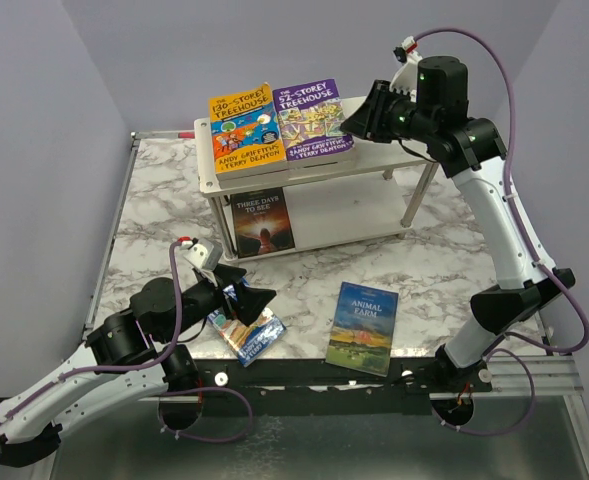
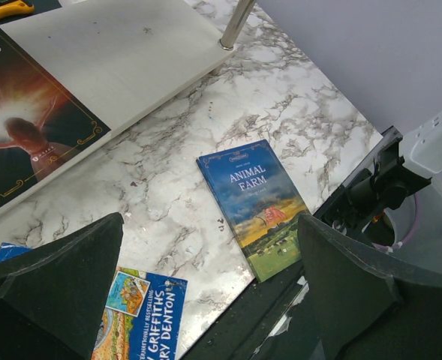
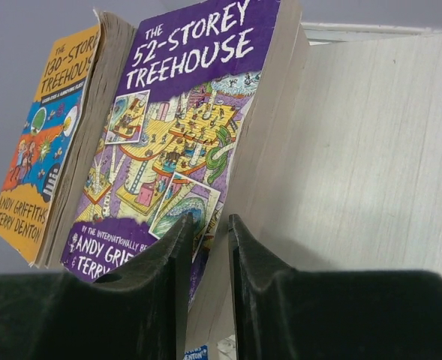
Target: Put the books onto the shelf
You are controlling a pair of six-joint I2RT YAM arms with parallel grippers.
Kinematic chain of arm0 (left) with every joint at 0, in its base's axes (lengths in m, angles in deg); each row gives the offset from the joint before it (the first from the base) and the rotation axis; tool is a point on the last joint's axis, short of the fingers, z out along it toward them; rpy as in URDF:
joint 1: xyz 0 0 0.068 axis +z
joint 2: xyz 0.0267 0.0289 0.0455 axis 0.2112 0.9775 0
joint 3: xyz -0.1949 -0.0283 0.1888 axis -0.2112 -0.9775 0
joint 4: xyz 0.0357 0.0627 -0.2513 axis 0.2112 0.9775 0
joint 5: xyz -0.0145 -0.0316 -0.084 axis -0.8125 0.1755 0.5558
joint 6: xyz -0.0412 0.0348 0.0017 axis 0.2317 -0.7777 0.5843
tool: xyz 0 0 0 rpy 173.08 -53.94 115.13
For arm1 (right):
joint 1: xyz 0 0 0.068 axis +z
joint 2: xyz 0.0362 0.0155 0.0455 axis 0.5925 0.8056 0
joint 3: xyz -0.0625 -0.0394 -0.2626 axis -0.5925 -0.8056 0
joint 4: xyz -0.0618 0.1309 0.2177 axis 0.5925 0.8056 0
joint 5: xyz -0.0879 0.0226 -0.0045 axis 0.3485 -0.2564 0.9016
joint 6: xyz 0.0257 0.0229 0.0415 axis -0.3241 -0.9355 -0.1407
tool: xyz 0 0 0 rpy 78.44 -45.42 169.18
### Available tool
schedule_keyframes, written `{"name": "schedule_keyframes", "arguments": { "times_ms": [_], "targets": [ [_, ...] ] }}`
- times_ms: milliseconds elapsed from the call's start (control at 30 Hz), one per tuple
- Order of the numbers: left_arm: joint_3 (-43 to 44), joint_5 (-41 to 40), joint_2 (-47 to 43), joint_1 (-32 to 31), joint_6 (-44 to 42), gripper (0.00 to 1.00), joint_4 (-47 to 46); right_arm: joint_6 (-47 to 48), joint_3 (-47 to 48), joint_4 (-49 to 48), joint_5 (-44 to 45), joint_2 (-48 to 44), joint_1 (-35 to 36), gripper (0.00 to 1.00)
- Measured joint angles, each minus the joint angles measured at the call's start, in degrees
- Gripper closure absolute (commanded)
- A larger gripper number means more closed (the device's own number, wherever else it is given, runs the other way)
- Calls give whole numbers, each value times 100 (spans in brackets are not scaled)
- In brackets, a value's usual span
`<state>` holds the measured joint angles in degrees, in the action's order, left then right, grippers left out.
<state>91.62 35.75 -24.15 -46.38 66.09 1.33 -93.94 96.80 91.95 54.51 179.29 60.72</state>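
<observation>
Two books lie flat on the shelf's (image 1: 359,213) top board: an orange Treehouse (image 1: 244,130) and a purple Treehouse (image 1: 312,120). My right gripper (image 1: 352,118) is at the purple book's (image 3: 183,127) right edge. Its fingers stand a narrow gap apart at the book's corner, with nothing clamped between them. A dark "Three Days to See" (image 1: 262,222) lies on the lower board. "Animal Farm" (image 1: 362,327) lies flat near the table's front edge. My left gripper (image 1: 257,297) hovers wide open and empty over a blue Treehouse book (image 1: 249,335).
The shelf's silver legs (image 1: 419,195) stand on the marble table (image 1: 154,200). In the left wrist view, Animal Farm (image 2: 258,206) and the blue book (image 2: 142,315) both lie close to the table's dark front rail (image 2: 281,315). The right arm's base (image 1: 494,320) is beside Animal Farm.
</observation>
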Motion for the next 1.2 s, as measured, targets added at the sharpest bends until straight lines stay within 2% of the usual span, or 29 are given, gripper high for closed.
{"name": "schedule_keyframes", "arguments": {
  "times_ms": [300,433,567,767,900,1200],
  "targets": [
    [0,-4,44,0,7,1,-2,59,-188,-2,402,-181,83,44],
    [0,-37,138,0,94,1,-2,146,-721,-31,789,-791,114,36],
    [0,-57,378,0,223,1,-7,214,-1473,-125,1110,-1816,114,31],
    [-83,17,960,0,516,1,-170,216,-3012,-243,1373,-3449,114,26],
    [-221,251,1467,0,658,1,-444,-46,-4485,-227,1429,-4365,114,24],
    [-570,726,2789,-57,1023,1,-1241,-1182,-7418,87,1593,-5254,114,21]
  ]
}}
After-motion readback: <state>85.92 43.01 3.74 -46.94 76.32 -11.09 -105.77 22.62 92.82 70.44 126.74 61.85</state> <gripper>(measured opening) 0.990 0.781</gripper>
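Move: My right hand is up at the shelf top, the 52-Storey Treehouse's middle about 6 cm to its left and 2 cm ahead, 1 cm lower. Animal Farm, flat on the table, lies about 22 cm back, 4 cm to the right and 37 cm below. From my left hand Animal Farm is some 22 cm to the right, 3 cm ahead and 22 cm down; the blue Griffiths book is about 4 cm ahead, 4 cm left and 21 cm below. I bring my right hand away from the spine of the 52-Storey Treehouse, first back and to the right with a slight rise, then steeply down in front of the shelf towards Animal Farm, about 25 cm lower in all, opening the fingers well, tipping them down and turning them clockwise. My left hand, still wide open, sinks some 12 cm and drifts right towards the same book, its fingers tipping down about 20 degrees. ##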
